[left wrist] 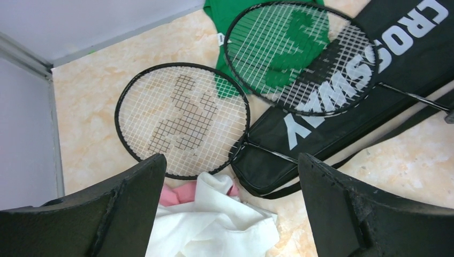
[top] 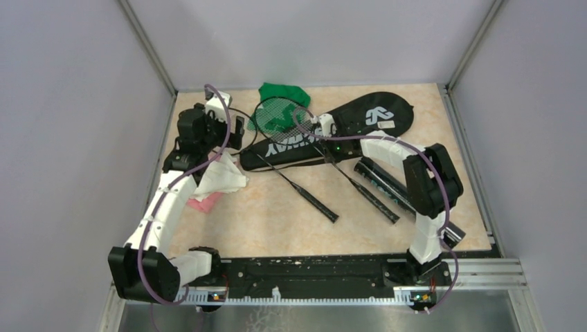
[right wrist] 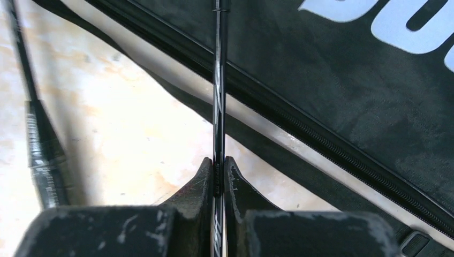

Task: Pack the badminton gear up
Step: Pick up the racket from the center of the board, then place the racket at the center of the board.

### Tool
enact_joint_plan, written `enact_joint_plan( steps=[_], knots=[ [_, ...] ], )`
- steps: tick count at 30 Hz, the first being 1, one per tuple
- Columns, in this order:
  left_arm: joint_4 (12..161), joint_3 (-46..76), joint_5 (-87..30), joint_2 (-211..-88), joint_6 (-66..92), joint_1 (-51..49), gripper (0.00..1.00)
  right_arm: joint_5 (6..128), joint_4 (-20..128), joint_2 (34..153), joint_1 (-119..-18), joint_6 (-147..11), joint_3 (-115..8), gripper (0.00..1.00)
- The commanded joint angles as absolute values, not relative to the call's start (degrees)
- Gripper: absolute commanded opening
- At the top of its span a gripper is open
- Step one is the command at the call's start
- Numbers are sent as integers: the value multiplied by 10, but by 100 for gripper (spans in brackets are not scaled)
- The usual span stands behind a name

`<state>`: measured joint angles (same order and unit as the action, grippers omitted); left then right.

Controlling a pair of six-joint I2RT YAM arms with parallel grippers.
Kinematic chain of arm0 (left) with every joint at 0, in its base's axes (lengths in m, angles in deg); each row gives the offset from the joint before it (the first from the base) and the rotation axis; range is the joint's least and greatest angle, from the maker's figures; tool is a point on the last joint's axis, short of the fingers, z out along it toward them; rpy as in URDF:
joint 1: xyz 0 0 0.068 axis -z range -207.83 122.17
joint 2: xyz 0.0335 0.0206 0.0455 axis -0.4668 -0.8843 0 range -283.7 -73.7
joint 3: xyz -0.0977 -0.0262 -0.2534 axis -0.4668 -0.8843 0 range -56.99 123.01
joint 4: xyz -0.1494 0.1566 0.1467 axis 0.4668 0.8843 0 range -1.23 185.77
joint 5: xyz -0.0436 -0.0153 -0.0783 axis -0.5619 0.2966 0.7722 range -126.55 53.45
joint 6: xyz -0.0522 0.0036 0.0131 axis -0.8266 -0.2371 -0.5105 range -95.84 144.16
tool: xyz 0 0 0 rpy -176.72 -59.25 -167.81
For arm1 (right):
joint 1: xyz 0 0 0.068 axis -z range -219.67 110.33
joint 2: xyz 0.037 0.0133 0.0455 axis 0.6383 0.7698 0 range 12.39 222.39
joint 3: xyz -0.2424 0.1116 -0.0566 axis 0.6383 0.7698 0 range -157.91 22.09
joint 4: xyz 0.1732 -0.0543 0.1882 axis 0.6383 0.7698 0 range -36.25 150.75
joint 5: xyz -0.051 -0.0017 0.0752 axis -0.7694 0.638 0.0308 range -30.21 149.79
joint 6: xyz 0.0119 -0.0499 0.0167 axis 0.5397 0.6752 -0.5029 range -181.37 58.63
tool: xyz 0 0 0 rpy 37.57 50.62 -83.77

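Note:
Two thin black rackets lie across the table. One racket [top: 280,114] [left wrist: 300,53] rests its head on the green cloth and the black "CROSSWAY" bag [top: 360,121] [left wrist: 407,48] [right wrist: 348,80]. My right gripper [top: 322,130] [right wrist: 217,163] is shut on its thin shaft [right wrist: 218,80], just above the bag's zipped edge. The other racket [top: 315,200] [left wrist: 182,120] lies flat to the left of the bag. My left gripper [top: 232,128] [left wrist: 231,160] hangs wide open above the white cloth, holding nothing. A long black tube [top: 381,183] lies under my right forearm.
A white cloth [left wrist: 214,225] [top: 221,176] sits on a pink cloth [left wrist: 174,195] beside my left arm. A green cloth [left wrist: 219,13] [top: 284,93] lies at the back. The second racket's handle [right wrist: 43,155] runs left of my right fingers. Walls close three sides.

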<state>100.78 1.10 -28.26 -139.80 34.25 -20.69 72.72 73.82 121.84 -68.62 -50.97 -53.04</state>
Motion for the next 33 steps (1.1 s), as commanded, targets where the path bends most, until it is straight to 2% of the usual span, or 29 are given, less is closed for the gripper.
enact_joint_plan(
  steps=[1,9,20,33],
  knots=[
    [998,46,-298,-1397,328,-219,99,777,719,1140,-703,-539,-542,0],
    [1013,98,-325,-1411,313,-232,99,837,699,1085,-740,-560,-490,0],
    [1023,150,-320,-1414,304,-237,99,818,662,1071,-859,-554,-428,0],
    [1004,115,-278,-1399,313,-237,99,816,664,1127,-906,-570,-475,0]
  ],
)
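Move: The right hand already holds the centre racket by its shaft. The other racket's handle, which it is carried towards, lies about 16 cm back, 5 cm left and slightly below. The bag's middle is some 9 cm ahead, the black tube's middle about 15 cm back and 27 cm right, the white towel about 38 cm left and 6 cm back. From the left hand, that handle lies roughly 15 cm back, 25 cm right and 23 cm below. Keeping its pinch on the centre racket's shaft, the right hand first rises about 7 cm off the bag's near edge, then sweeps back and left to over the other racket, sinking part of the way again; it turns some 25 degrees counter-clockwise. The left hand, open and empty, climbs about 8 cm out of the way. ##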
